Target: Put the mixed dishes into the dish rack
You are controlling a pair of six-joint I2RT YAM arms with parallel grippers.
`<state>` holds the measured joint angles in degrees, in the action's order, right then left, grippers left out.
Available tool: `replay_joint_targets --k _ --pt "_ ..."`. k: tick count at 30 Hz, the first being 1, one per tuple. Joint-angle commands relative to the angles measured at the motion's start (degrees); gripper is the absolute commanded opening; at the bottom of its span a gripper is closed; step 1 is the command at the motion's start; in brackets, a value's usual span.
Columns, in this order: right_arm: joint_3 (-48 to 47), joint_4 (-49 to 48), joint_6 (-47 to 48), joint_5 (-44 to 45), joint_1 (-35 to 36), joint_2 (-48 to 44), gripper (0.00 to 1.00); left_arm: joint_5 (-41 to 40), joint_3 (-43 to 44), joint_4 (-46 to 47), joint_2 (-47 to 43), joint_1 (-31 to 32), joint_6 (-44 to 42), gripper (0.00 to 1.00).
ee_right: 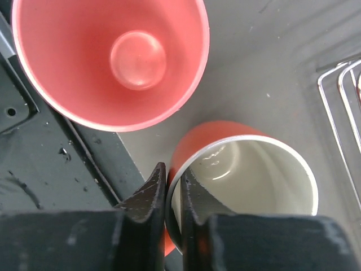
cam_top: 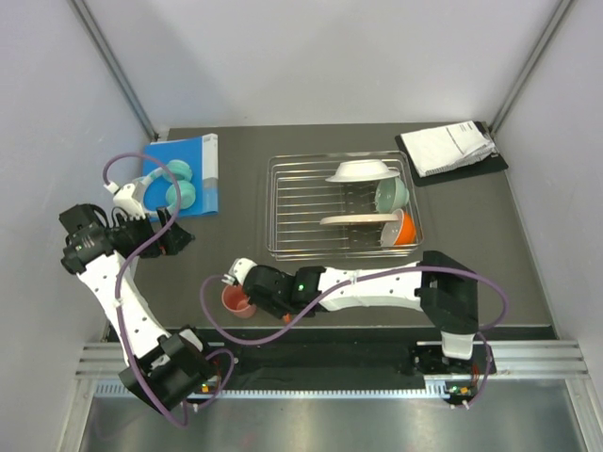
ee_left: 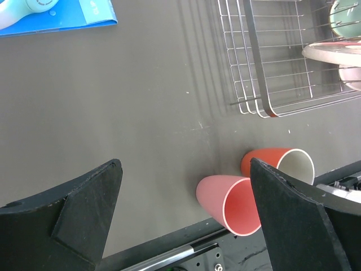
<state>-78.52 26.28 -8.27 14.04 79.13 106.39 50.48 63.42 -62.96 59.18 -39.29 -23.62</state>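
Note:
The pink cup [cam_top: 236, 301] [ee_left: 228, 203] [ee_right: 113, 56] and the orange white-lined mug [ee_left: 276, 164] [ee_right: 248, 169] stand upright, side by side at the table's near edge. My right gripper [cam_top: 249, 282] [ee_right: 172, 169] is shut on the mug's rim, one finger [ee_right: 194, 195] inside and the other outside. My left gripper [cam_top: 172, 235] [ee_left: 186, 164] hangs open over bare table to the left, holding nothing. The dish rack [cam_top: 283, 202] [ee_left: 254, 73] holds a white shallow bowl [cam_top: 363, 170], a mint-green bowl [cam_top: 391, 195], a plate [cam_top: 358, 219] and an orange bowl [cam_top: 407, 229].
A blue book [cam_top: 193, 169] [ee_left: 56, 17] with a mint-coloured object on it lies at the back left. White papers on a black board [cam_top: 450, 149] sit at the back right. The metal rail along the table's front edge runs just in front of the two cups.

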Motion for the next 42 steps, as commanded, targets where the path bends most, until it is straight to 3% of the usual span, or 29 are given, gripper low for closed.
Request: replay_joint_targets --k 1,7,12,14,15,16,17,18,19,20,23,28,33,42 --pt "-2.2 2.2 0.0 -1.0 -1.2 1.6 0.0 2.1 1.4 1.9 -1.3 0.1 1.6 0.99" --pt "-1.5 5.0 -0.3 2.0 -1.9 -10.0 0.0 5.4 6.4 1.6 -0.3 0.1 6.5 0.99" --pt "-3.5 5.3 -1.0 2.0 -2.8 -23.0 0.0 18.0 14.1 3.4 3.1 0.0 17.6 0.99" --pt "-3.1 2.0 -1.5 0.2 -3.9 -29.9 0.0 23.8 15.7 8.4 5.0 0.1 27.4 0.99" --pt "-1.9 0.5 -2.9 -2.7 -5.6 -32.3 0.0 30.8 15.2 12.3 5.3 0.1 32.5 0.99" --pt "-0.7 -4.7 -3.8 -5.1 -6.8 -37.2 0.0 34.3 12.5 17.6 5.7 0.1 47.0 0.99" --pt "0.8 -7.9 -4.8 -7.6 -8.1 -39.7 0.0 37.1 11.0 34.3 5.6 0.7 56.3 0.99" --pt "4.4 -11.8 -7.5 -12.0 -11.2 -44.5 0.0 38.1 9.6 41.0 5.6 1.5 69.7 0.99" --pt "6.3 -18.3 -9.1 -13.8 -12.9 -46.4 0.0 38.5 8.1 46.6 5.4 2.0 73.6 0.99" --pt "7.9 -21.9 -10.6 -17.1 -16.4 -47.9 0.0 38.7 8.0 50.5 5.4 3.2 75.5 0.99" --pt "11.2 -31.1 -16.8 -25.3 -21.8 -49.8 0.0 39.3 9.4 50.1 5.2 7.8 76.1 0.99" --pt "12.6 -40.0 -22.1 -31.1 -25.0 -46.9 0.0 35.6 10.0 50.7 4.1 17.3 78.9 0.99" --pt "16.3 -54.2 -32.4 -38.2 -30.3 -43.2 0.0 33.5 5.2 66.2 3.0 20.7 92.2 0.99" --pt "18.0 -76.0 -49.6 -45.0 -34.5 -33.8 0.0 28.4 -0.4 63.8 0.4 23.0 87.6 0.99"
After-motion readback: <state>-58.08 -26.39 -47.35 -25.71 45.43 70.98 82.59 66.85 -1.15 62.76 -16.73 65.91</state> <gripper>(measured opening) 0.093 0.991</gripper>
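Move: Some 24 cm to the left hand's right, 8 cm nearer the bases and 18 cm below stands the orange mug; its rim is already between the right fingers, its middle about 3 cm ahead, 1 cm right and 4 cm below them. From the right hand the open left gripper lies about 11 cm ahead, 23 cm left and 15 cm higher. The pink cup is level, 10 cm left and 4 cm below; the dish rack's middle sits 21 cm ahead, 16 cm right and slightly lower. Keeping its rim pinch, the right hand swings the orange mug steeply up about 37 cm while drifting right, rolling some 70 degrees until its fingers point left, then eases forward, partly back left and down a few centimetres. The left hand, fingers wide open, rises about 18 cm, then swings right about 14 cm, rolling its fingers rightward towards the mug's base without reaching it. ##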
